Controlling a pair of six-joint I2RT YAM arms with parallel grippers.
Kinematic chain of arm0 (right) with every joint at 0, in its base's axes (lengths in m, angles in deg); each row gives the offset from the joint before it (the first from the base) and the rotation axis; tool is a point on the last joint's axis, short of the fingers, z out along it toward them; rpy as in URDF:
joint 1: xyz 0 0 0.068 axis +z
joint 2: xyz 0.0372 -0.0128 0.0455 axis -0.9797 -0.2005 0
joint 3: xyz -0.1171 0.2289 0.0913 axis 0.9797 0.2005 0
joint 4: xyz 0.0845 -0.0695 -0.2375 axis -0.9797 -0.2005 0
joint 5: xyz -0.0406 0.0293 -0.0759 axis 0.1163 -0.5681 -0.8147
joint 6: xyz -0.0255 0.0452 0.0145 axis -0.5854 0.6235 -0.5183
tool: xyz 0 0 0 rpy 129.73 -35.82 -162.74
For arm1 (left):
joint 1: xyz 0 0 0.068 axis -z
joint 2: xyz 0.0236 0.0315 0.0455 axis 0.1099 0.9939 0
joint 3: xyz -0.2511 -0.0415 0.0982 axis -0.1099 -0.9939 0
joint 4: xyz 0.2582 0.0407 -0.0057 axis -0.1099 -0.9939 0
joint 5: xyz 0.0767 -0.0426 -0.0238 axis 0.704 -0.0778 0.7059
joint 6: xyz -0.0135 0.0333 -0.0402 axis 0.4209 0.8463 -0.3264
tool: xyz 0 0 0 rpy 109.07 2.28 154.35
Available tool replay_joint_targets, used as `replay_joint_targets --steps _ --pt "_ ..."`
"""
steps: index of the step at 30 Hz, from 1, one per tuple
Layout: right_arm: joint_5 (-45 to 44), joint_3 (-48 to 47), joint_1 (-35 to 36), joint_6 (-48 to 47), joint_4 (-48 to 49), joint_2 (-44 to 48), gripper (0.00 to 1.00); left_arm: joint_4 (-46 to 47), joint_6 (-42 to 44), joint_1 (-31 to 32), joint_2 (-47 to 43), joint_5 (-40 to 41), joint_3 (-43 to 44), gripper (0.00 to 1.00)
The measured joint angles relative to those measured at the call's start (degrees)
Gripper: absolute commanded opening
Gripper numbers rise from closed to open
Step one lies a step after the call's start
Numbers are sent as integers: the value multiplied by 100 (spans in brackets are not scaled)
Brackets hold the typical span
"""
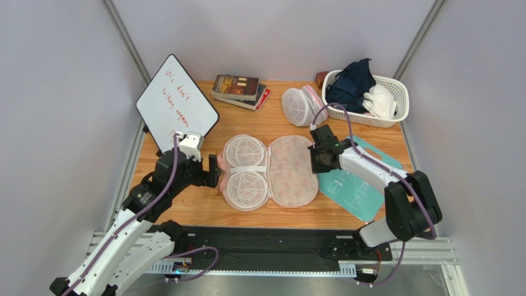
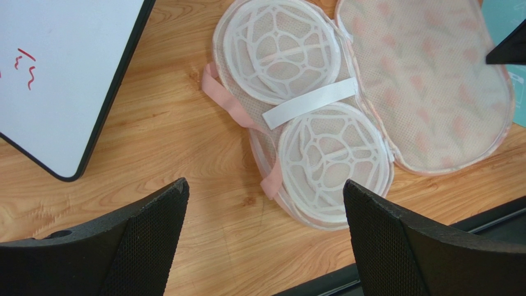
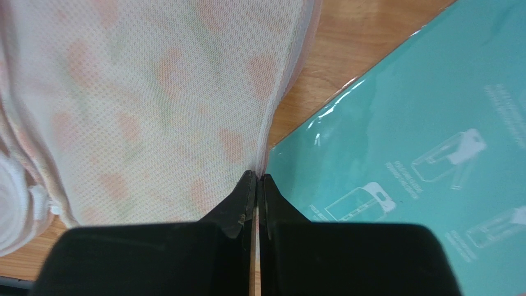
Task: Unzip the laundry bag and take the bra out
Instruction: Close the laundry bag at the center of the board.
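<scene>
The laundry bag (image 1: 293,172) lies opened flat at the table's middle. Its right half is cream fabric with peach print (image 2: 432,92). Its left half shows two white lattice cups (image 1: 247,172) under mesh, crossed by a white band (image 2: 308,102), with a pink loop strap (image 2: 231,105) at its left. The bra is hidden. My right gripper (image 1: 316,161) is at the printed half's right edge, and in the right wrist view it (image 3: 256,176) is shut with the bag's pink edging (image 3: 271,117) running into its tips. My left gripper (image 2: 264,188) hovers open just left of the cups.
A tilted whiteboard (image 1: 176,105) stands at the back left, with stacked books (image 1: 239,91) behind the bag. A white mesh dome bag (image 1: 302,106) leans by a white basket (image 1: 395,86) of clothes at the back right. A teal sheet (image 1: 364,185) lies under the right arm.
</scene>
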Motion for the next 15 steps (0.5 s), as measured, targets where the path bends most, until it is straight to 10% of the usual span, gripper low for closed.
replay_joint_targets --steps 15 --pt "-1025 -1611 0 -490 -1602 721 0 0 0 0 -107 -83 0 100"
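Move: The right hand already has the laundry bag's outer right rim pinched, a few cm above the table; the open bag's domed half lies about 18 cm to its left, level fore-and-aft and 3 cm lower. The teal board's middle is roughly 14 cm to its right, 2 cm back and 4 cm below; the closed mesh bag stands some 21 cm ahead and 3 cm left. From the left hand the domed half is about 9 cm right, 4 cm ahead, 18 cm below. The right hand keeps its shut pinch on the rim of the flap and pulls it briskly up off the table, about 11 cm, carrying it some 2–3 cm forward and as much to the right, out over the near-left part of the teal board. As it climbs, the wrist tilts so that the fingertips swing forward and slightly rightward, about 10 degrees, away from the domed half still lying on the wood. ##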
